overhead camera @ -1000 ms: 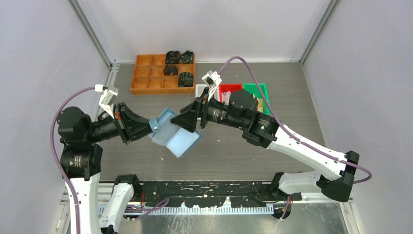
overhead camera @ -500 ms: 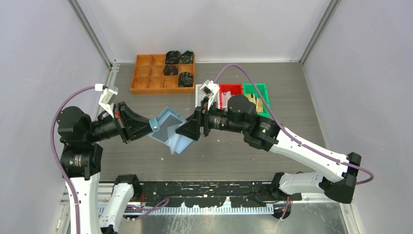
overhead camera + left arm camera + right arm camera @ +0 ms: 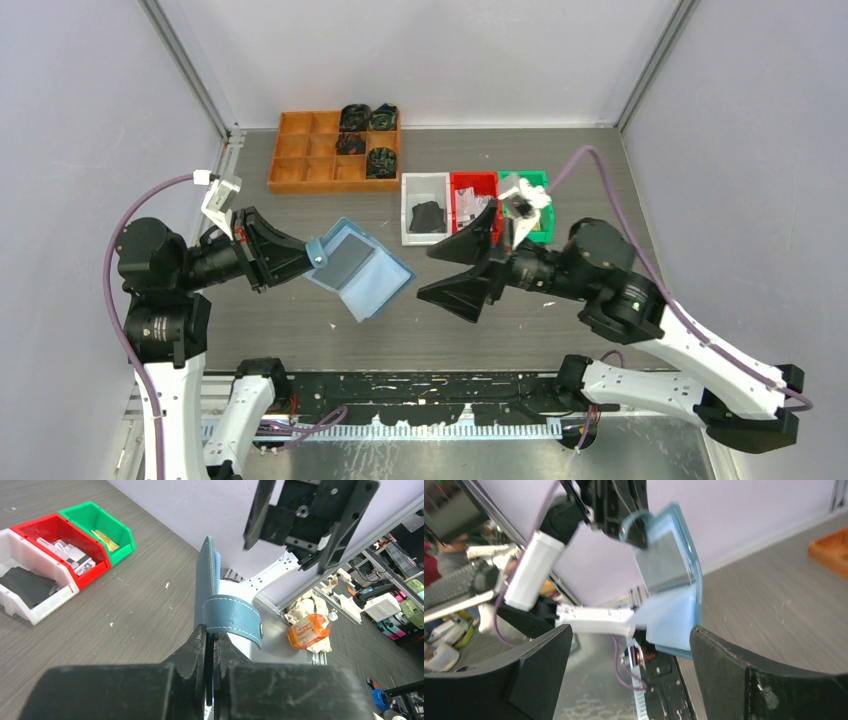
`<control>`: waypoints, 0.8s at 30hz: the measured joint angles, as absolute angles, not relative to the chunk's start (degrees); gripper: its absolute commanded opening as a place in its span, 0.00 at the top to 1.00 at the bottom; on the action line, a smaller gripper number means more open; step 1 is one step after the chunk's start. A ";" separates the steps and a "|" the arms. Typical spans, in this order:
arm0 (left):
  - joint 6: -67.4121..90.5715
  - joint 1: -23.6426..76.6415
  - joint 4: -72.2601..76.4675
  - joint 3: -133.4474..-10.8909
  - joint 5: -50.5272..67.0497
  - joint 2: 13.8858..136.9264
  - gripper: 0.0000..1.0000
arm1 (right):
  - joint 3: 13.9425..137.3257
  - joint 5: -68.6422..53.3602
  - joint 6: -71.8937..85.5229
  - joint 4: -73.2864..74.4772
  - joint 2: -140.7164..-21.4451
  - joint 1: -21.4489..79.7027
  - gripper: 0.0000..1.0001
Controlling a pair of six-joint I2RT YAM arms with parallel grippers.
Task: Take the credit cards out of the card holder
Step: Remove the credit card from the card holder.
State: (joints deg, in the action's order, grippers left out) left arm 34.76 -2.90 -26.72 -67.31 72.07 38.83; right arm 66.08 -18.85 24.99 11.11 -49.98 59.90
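The light blue card holder (image 3: 372, 282) hangs open above the table, with my left gripper (image 3: 314, 255) shut on its edge beside the tab loop (image 3: 233, 621). A dark grey credit card (image 3: 345, 256) shows in its upper flap. In the left wrist view the card holder (image 3: 205, 577) stands edge-on above the closed fingers (image 3: 196, 642). My right gripper (image 3: 427, 272) is open, to the right of the holder and apart from it, with nothing between its fingers. In the right wrist view the card holder (image 3: 676, 617) and the grey card (image 3: 663, 560) lie beyond my right gripper (image 3: 631, 630). Pale items are in view in the red bin.
An orange compartment tray (image 3: 300, 150) with dark items stands at the back left. A white bin (image 3: 408, 210) holding a dark flat object, a red bin (image 3: 474, 176) and a green bin (image 3: 523, 175) sit behind the right gripper.
My right gripper has pulled back to the right, away from the card holder, and opened wider. The holder now hangs open with the grey card showing. The left arm has held still.
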 measured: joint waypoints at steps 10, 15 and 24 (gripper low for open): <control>35.99 -2.90 -26.44 -67.31 72.10 38.83 1.00 | 72.40 -12.84 29.28 7.33 -59.46 59.88 0.16; 36.95 -2.90 -26.35 -67.31 72.14 38.83 1.00 | 73.47 -12.91 31.05 7.44 -68.71 59.88 0.25; 39.20 -2.90 -25.06 -67.31 72.73 38.83 1.00 | 73.41 -15.25 35.16 1.83 -70.13 59.90 0.49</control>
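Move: The open card holder is still pinched in the left hand. The grey card in its upper pocket lies about 5 cm ahead of the right hand, 10 cm to its left and 2 cm lower. From the left hand, that card is some 5 cm to the right and 1 cm ahead, about 1 cm lower. On the table some 38 cm below the right hand, the white box stands about 30 cm ahead and 1 cm left, with the red box about 30 cm ahead and 10 cm right. The right fingers end up astride the card holder, one in front of it and one behind, though actual contact can't be made out. The right hand first rises about 3 cm, then swings left and forward, sinking, to end about 10 cm away, lifting slightly at the last. It rolls its front side down some 10 degrees as the fingers close by about a third; the left hand keeps its pinch. ##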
